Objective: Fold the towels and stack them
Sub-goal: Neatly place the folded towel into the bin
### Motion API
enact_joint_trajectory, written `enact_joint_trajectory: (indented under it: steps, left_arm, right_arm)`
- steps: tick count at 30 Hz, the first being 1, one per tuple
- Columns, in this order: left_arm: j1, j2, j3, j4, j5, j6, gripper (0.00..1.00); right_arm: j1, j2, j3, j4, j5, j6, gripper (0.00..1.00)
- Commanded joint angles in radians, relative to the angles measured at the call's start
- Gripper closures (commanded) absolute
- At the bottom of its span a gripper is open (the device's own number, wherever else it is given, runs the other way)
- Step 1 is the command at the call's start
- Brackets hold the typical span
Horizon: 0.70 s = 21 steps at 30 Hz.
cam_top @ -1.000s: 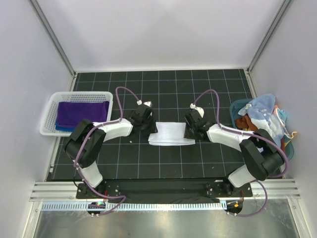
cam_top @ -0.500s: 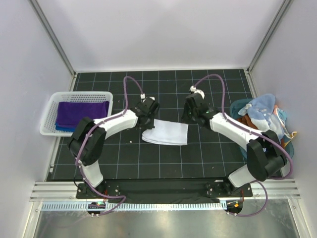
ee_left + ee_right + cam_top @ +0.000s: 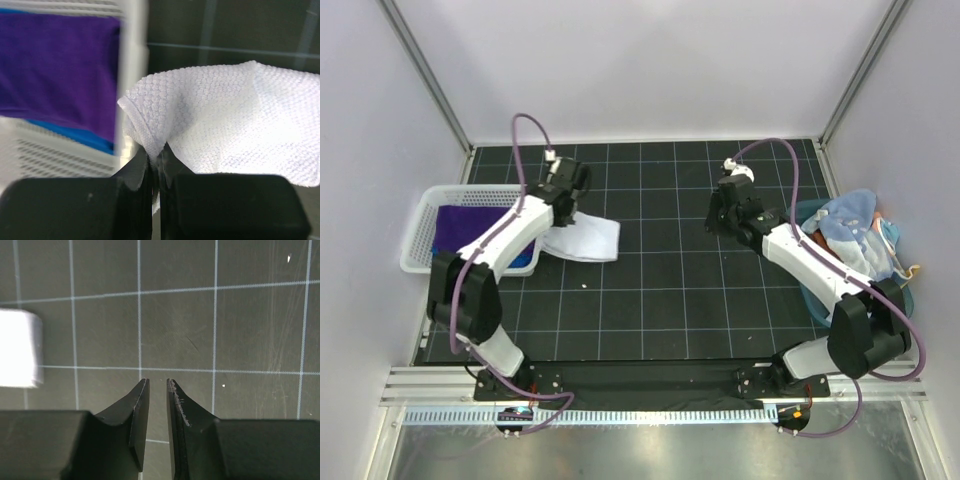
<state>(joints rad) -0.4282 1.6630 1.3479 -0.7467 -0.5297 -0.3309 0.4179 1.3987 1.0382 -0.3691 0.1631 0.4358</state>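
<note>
The white towel is folded and hangs by its left edge from my left gripper, beside the white basket. In the left wrist view the left gripper is shut on a pinched corner of the white towel. A folded purple towel lies in the basket on a blue towel; the left wrist view shows purple above blue. My right gripper hovers over the mat, right of centre. Its jaws stand slightly apart with nothing between them.
A teal bin heaped with mixed cloths sits at the right edge of the black gridded mat. The basket rim is just left of the held towel. White walls enclose the mat on three sides.
My left gripper shut on the white towel and carried it from the mat's centre left and back, up to the basket. My right gripper left the towel and moved back and to the right.
</note>
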Motion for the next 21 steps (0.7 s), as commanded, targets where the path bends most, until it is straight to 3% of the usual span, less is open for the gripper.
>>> enact_joint_trajectory:
  steps: [1,6,11,21]
  left_arm:
    - [0.084,-0.098,-0.026,0.023,-0.102,0.121,1.00]
    - [0.178,-0.199,-0.156,0.199,-0.136,0.326,1.00]
    - [0.301,-0.223,-0.155,0.248,-0.102,0.375,1.00]
    - [0.364,-0.129,-0.139,0.409,-0.174,0.446,1.00]
  right_arm:
    - [0.002,0.013,-0.004,0.016,0.001,-0.031,0.73]
    - [0.001,0.029,-0.014,0.033,-0.017,-0.034,0.73]
    - [-0.007,0.031,-0.023,0.041,-0.017,-0.035,0.73]
    - [-0.011,0.028,-0.029,0.052,-0.040,-0.035,0.73]
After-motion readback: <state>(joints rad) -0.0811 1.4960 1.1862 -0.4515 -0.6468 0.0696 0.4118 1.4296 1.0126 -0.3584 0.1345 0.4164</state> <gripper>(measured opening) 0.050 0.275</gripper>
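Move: The left hand already pinches the folded white towel by its left edge, just outside the bin. The bin's right rim is about 6 cm to its left and slightly lower; the bin's middle lies some 27 cm left and about 1 cm back, roughly 8 cm below. The folded purple towel inside is about 24 cm left, 2 cm back and 9 cm down. From the right hand the bin is roughly 74 cm left, level with it, 10 cm lower. Leftward, quick at first and then easing off, the left hand carries the white towel in over the bin's right rim, about 16 cm in all, climbing some 5 cm on the way. The wrist rolls roughly 15 degrees so its left side rises, and the closed fingers keep their pinch on the towel's edge. ##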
